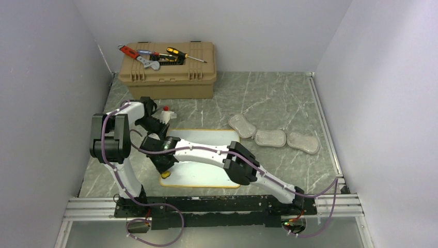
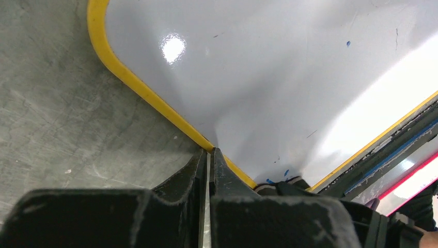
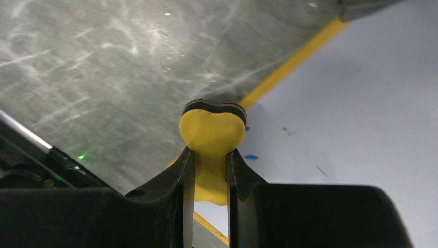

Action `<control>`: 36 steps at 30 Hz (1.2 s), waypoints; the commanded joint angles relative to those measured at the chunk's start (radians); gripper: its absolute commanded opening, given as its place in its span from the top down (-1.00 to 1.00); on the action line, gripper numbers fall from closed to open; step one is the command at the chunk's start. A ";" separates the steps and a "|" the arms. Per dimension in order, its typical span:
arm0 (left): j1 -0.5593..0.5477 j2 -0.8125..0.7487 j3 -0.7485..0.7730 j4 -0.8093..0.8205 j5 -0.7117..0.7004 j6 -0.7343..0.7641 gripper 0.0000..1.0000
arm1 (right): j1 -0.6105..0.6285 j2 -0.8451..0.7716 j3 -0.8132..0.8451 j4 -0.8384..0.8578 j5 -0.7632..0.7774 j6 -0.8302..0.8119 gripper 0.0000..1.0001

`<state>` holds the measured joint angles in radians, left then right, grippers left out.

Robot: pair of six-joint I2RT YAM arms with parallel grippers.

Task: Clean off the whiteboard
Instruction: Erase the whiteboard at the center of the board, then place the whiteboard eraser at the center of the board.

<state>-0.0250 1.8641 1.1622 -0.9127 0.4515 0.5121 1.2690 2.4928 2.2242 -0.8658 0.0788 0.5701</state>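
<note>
The whiteboard (image 1: 209,163) lies flat mid-table, white with a yellow-orange frame (image 2: 135,82). A few small blue marks (image 3: 250,156) remain near its left near corner, and one blue dot (image 2: 348,44) sits further in. My right gripper (image 3: 209,155) is shut on a yellow eraser (image 3: 212,129) whose black pad rests on the board beside the frame. From above, the eraser (image 1: 165,174) sits at the board's left near corner. My left gripper (image 2: 210,152) is shut with nothing in it, its tips on the board's left frame. From above the left gripper (image 1: 159,130) is partly hidden by the right wrist.
A tan toolbox (image 1: 168,72) stands at the back left with a wrench (image 1: 135,56) and screwdrivers (image 1: 185,54) on its lid. A small white thing with a red top (image 1: 166,113) stands behind the board. Three clear plastic pieces (image 1: 270,138) lie right of it. A metal rail (image 1: 206,205) runs along the near edge.
</note>
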 commanded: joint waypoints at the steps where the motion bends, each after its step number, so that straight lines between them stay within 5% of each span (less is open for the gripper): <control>1: -0.017 0.058 -0.026 0.079 -0.045 0.048 1.00 | -0.008 0.075 -0.086 0.037 -0.068 0.000 1.00; 12: -0.016 0.059 -0.038 0.095 -0.045 0.045 1.00 | -0.053 -0.312 -0.812 0.210 0.017 0.079 1.00; 21: -0.002 0.054 -0.009 0.072 -0.058 0.035 1.00 | -0.193 -0.677 -1.048 0.278 0.055 0.148 1.00; 27: 0.017 0.027 0.037 0.028 -0.050 0.025 0.51 | -0.347 -0.958 -1.165 0.182 0.118 0.195 1.00; 36: 0.018 -0.076 0.110 -0.075 -0.009 0.039 0.33 | -0.585 -1.214 -1.446 -0.066 0.219 0.309 1.00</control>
<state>-0.0097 1.8694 1.2278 -0.9371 0.4217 0.5175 0.7464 1.3308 0.8753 -0.7731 0.2367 0.8143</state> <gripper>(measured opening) 0.316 0.236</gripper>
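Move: The right hand holds the yellow eraser on the board's near left corner; the whiteboard's middle lies about 15 cm to the right and 7 cm ahead. The red eraser, beside which it will end, is some 36 cm to the right and level with it, with the nearest clear case about 19 cm ahead and 31 cm right. From the left hand, on the board's left edge, the board's middle is roughly 16 cm right and 5 cm back, the red eraser 36 cm right and 11 cm back. The right hand keeps the yellow eraser on the board and, after a tiny nudge left, wipes it rightwards along the near side for nearly 20 cm. It lifts off past mid-board, swinging about 5 cm up and onward over the right edge towards the red eraser, turned some 45 degrees clockwise, grip kept. Late on, the left fingers part a little and come off the board's edge, easing forward and up. ##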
